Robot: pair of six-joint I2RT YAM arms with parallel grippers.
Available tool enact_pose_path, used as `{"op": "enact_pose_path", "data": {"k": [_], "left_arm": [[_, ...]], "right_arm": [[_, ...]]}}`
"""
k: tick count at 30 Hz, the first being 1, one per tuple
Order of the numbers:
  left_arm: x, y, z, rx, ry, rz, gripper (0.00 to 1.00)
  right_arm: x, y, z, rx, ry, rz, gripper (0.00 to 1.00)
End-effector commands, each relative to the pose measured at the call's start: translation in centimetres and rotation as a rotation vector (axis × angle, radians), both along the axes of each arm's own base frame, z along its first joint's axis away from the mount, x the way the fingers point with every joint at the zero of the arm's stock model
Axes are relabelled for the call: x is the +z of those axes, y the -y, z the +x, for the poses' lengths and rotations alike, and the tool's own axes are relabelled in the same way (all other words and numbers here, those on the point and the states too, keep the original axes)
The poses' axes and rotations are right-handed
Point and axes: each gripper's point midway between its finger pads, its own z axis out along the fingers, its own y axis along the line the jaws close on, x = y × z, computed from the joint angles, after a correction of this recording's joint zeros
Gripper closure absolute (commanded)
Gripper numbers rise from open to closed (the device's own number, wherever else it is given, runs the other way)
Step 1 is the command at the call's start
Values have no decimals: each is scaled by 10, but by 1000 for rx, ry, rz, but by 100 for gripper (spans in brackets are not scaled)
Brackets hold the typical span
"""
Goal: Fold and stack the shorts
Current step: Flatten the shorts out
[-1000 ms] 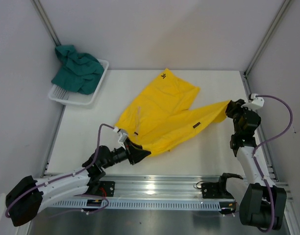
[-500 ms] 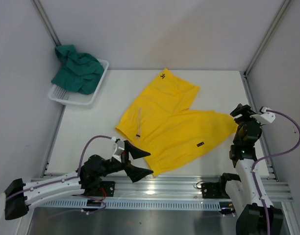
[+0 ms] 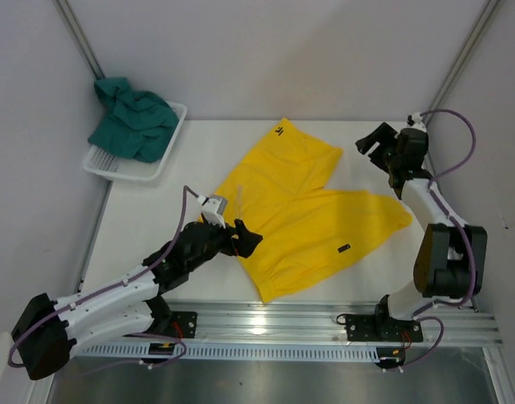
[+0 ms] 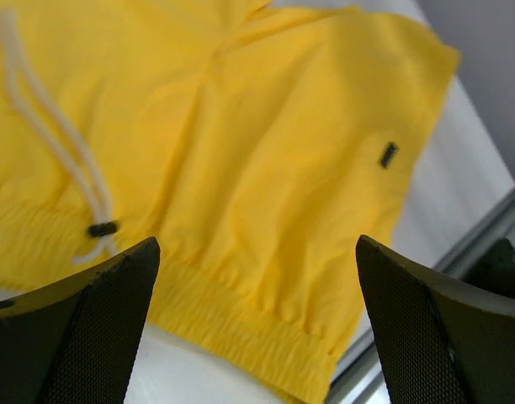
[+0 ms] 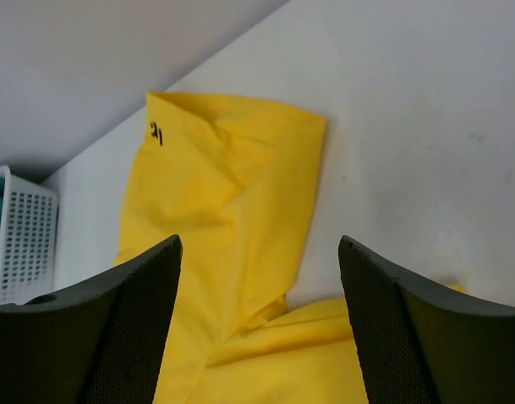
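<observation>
The yellow shorts [image 3: 295, 210] lie spread flat on the white table, waistband toward the near left and legs toward the far right. Their drawstring [image 4: 47, 143] and elastic waistband [image 4: 241, 324] show in the left wrist view. My left gripper [image 3: 243, 238] hovers open over the waistband [image 4: 256, 246], nothing between its fingers. My right gripper [image 3: 375, 147] is open above the bare table at the far right, looking down at the far leg of the shorts [image 5: 224, 194], and holds nothing [image 5: 259, 244]. The green shorts [image 3: 135, 118] sit bunched in the basket.
A white mesh basket [image 3: 127, 171] stands at the table's far left corner, also seen in the right wrist view [image 5: 26, 244]. A metal rail [image 3: 266, 324] runs along the near edge. Grey walls close in the sides and back.
Both grippers opened and let go of the yellow shorts, which now lie flat. The left arm drew back, then came forward over the waistband. The right arm swung to the far right.
</observation>
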Motion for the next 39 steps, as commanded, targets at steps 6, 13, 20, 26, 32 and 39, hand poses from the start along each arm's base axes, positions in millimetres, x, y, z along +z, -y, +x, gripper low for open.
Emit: {"op": "enact_pose_path", "data": {"k": [6, 13, 20, 26, 32, 39], "left_arm": [[-26, -73, 38, 313, -180, -6, 1], [-31, -105, 50, 379, -233, -35, 1], [-56, -113, 61, 391, -322, -65, 1], [-73, -114, 69, 408, -354, -71, 1], [-86, -115, 75, 416, -382, -61, 1], [-96, -118, 80, 428, -409, -54, 1]], "right_arm": [[-58, -88, 52, 232, -250, 55, 35], [-111, -104, 85, 169, -368, -42, 35], [-130, -103, 93, 87, -403, -163, 36], [-137, -96, 99, 44, -401, -212, 44], [-138, -101, 114, 50, -389, -213, 53], [-150, -106, 123, 69, -418, -220, 53]]}}
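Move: The free right edge of the shorts' far leg lies about 12 cm ahead, 10 cm left and 18 cm below the right hand; that leg's corner is some 17 cm ahead and 6 cm left, the black label about 13 cm back and 6 cm left. From the left hand, the waistband's left end is roughly 12 cm ahead, 12 cm left and 13 cm down, with the drawstring stopper about 4 cm ahead and 3 cm left. The far leg's right edge is what the right hand comes down to, sinking some 15 cm while reaching forward and left, easing slightly back right midway, its fingers tipping down and partly closing; touch isn't clear. Towards the waistband's left end, the wide-open left hand swings left and forward, then mostly sinks, about 10 cm in all, turning counter-clockwise and tipping down some 25 degrees. ##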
